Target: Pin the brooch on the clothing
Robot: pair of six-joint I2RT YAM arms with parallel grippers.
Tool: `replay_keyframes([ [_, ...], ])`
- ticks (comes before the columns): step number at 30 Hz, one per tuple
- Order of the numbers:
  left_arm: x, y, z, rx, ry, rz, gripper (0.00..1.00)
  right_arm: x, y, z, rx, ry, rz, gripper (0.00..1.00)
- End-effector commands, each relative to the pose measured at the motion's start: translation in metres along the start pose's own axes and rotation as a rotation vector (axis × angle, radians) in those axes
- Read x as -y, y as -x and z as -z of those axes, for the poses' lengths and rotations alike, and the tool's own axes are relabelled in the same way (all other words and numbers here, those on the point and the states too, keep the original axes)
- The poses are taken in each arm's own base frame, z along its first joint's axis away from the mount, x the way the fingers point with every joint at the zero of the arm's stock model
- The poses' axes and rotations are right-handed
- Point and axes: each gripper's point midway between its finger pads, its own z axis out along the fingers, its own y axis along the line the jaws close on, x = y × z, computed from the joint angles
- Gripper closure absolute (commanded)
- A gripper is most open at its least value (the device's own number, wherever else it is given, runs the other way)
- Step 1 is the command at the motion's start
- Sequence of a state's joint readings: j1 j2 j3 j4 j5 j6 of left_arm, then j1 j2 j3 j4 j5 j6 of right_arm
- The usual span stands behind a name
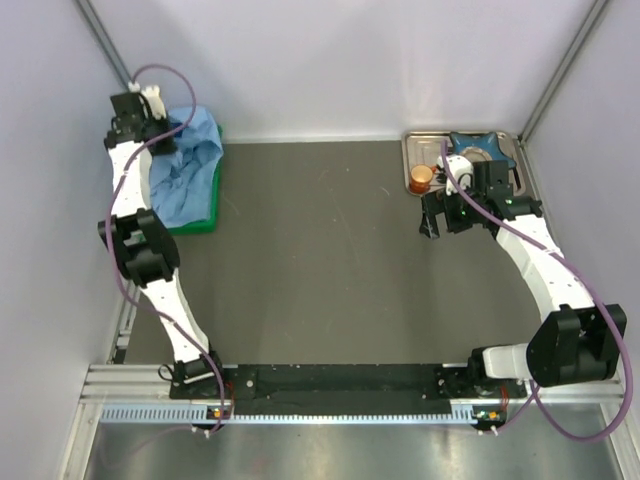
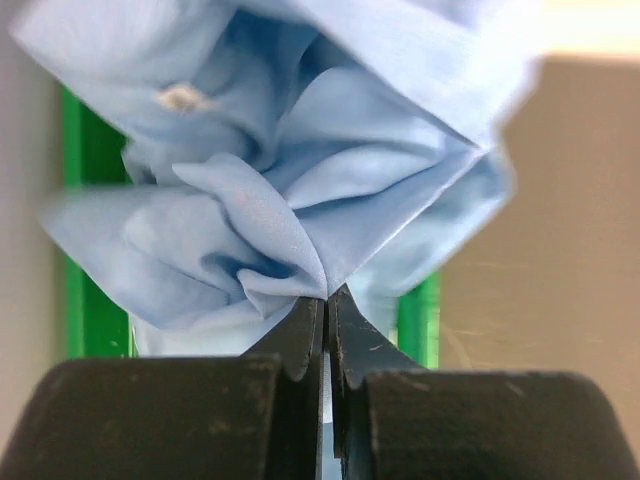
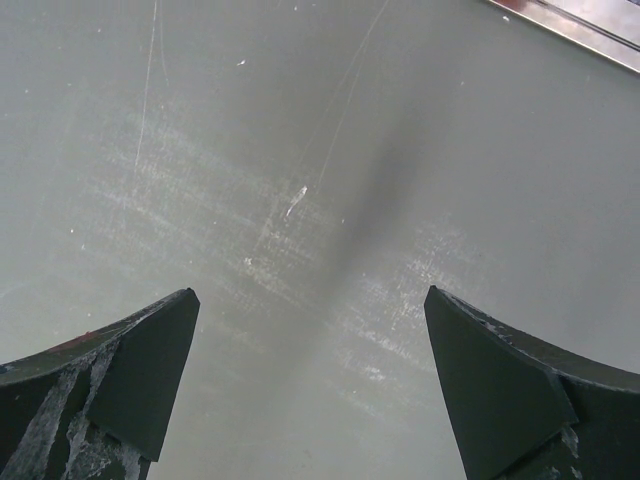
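Note:
The clothing, a crumpled light blue shirt [image 1: 192, 160], hangs bunched over a green bin [image 1: 205, 222] at the far left. My left gripper [image 1: 163, 137] is shut on a fold of the shirt [image 2: 300, 180]; in the left wrist view the jaws [image 2: 327, 298] meet on a pinch of fabric. A small blurred pale spot [image 2: 182, 97] shows on the cloth; I cannot tell what it is. My right gripper [image 1: 433, 224] is open and empty above the bare table, its fingertips [image 3: 150, 350] wide apart. The brooch is not visible in any view.
A metal tray [image 1: 508, 142] at the far right holds an orange cup [image 1: 421, 178] and a blue star-shaped dish [image 1: 475, 148], just behind my right gripper. The tray's edge [image 3: 590, 30] shows in the right wrist view. Pale walls close the cell.

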State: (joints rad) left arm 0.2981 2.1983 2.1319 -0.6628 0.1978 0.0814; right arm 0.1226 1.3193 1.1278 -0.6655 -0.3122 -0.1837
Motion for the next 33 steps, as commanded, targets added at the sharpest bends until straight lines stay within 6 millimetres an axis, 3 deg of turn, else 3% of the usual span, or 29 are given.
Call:
replay_keyframes([
  [1,0.100,0.133,0.148,0.422,-0.220,-0.164,1.00,-0.004,0.027,0.008,0.063,0.012,0.033,0.01],
  [3,0.129,0.148,0.182,0.488,-0.272,-0.183,1.00,-0.005,0.028,0.006,0.061,0.019,0.028,0.01],
  [7,0.207,0.169,0.243,0.609,-0.441,-0.184,1.00,-0.005,0.032,0.006,0.065,0.024,0.014,0.01],
  [9,0.232,0.183,0.286,0.698,-0.529,-0.172,1.00,-0.007,0.033,0.006,0.067,0.030,0.014,0.01],
  [10,0.254,0.191,0.308,0.754,-0.601,-0.145,1.00,-0.007,0.034,0.006,0.069,0.032,0.013,0.01],
  [12,0.273,0.202,0.350,0.823,-0.688,-0.096,1.00,-0.008,0.033,0.004,0.062,0.042,0.008,0.01],
  [13,0.290,0.209,0.383,0.898,-0.760,-0.115,1.00,-0.008,0.034,0.004,0.063,0.044,0.003,0.01],
  [17,0.320,0.217,0.462,1.043,-0.915,-0.091,1.00,-0.011,0.036,0.002,0.064,0.063,-0.009,0.01],
  [22,0.323,0.225,0.533,1.144,-1.068,0.024,1.00,-0.011,0.040,0.003,0.069,0.064,-0.011,0.01],
  [24,0.328,0.221,0.543,1.126,-1.126,0.046,1.00,-0.012,0.040,0.001,0.066,0.072,-0.013,0.01],
  [26,0.335,0.212,0.531,1.051,-1.138,0.040,1.00,-0.013,0.039,0.000,0.059,0.079,-0.019,0.01],
  [29,0.338,0.191,0.476,0.919,-1.049,-0.004,1.00,-0.013,0.040,0.000,0.058,0.078,-0.019,0.01],
  [32,0.336,0.156,0.415,0.799,-0.933,-0.138,1.00,-0.010,0.039,0.001,0.052,0.065,-0.018,0.01],
  [33,0.332,0.135,0.382,0.705,-0.878,-0.143,1.00,-0.009,0.038,0.001,0.048,0.060,-0.016,0.01],
])
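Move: The left gripper already has the light-blue clothing pinched, most of its bulk still in the green tray, whose middle is about 14 cm below the hand and some 2 cm back and 2 cm left. The open middle of the table lies roughly 22 cm back, 35 cm right and 15 cm below; the brown cup is about 22 cm farther out and 31 cm right of that spot. From the right gripper, the table middle is about 30 cm left, level ahead, 15 cm below. Keep the left fingers shut on the clothing and haul it up fast out of the green tray, nearly 50 cm, while swinging some 32 cm right and 20 cm back until the gripper is high over the table's middle. On the way, tip the down-slanting fingers up by some 60 degrees and turn them clockwise towards the right, finishing with a slight sink of about 2 cm. ##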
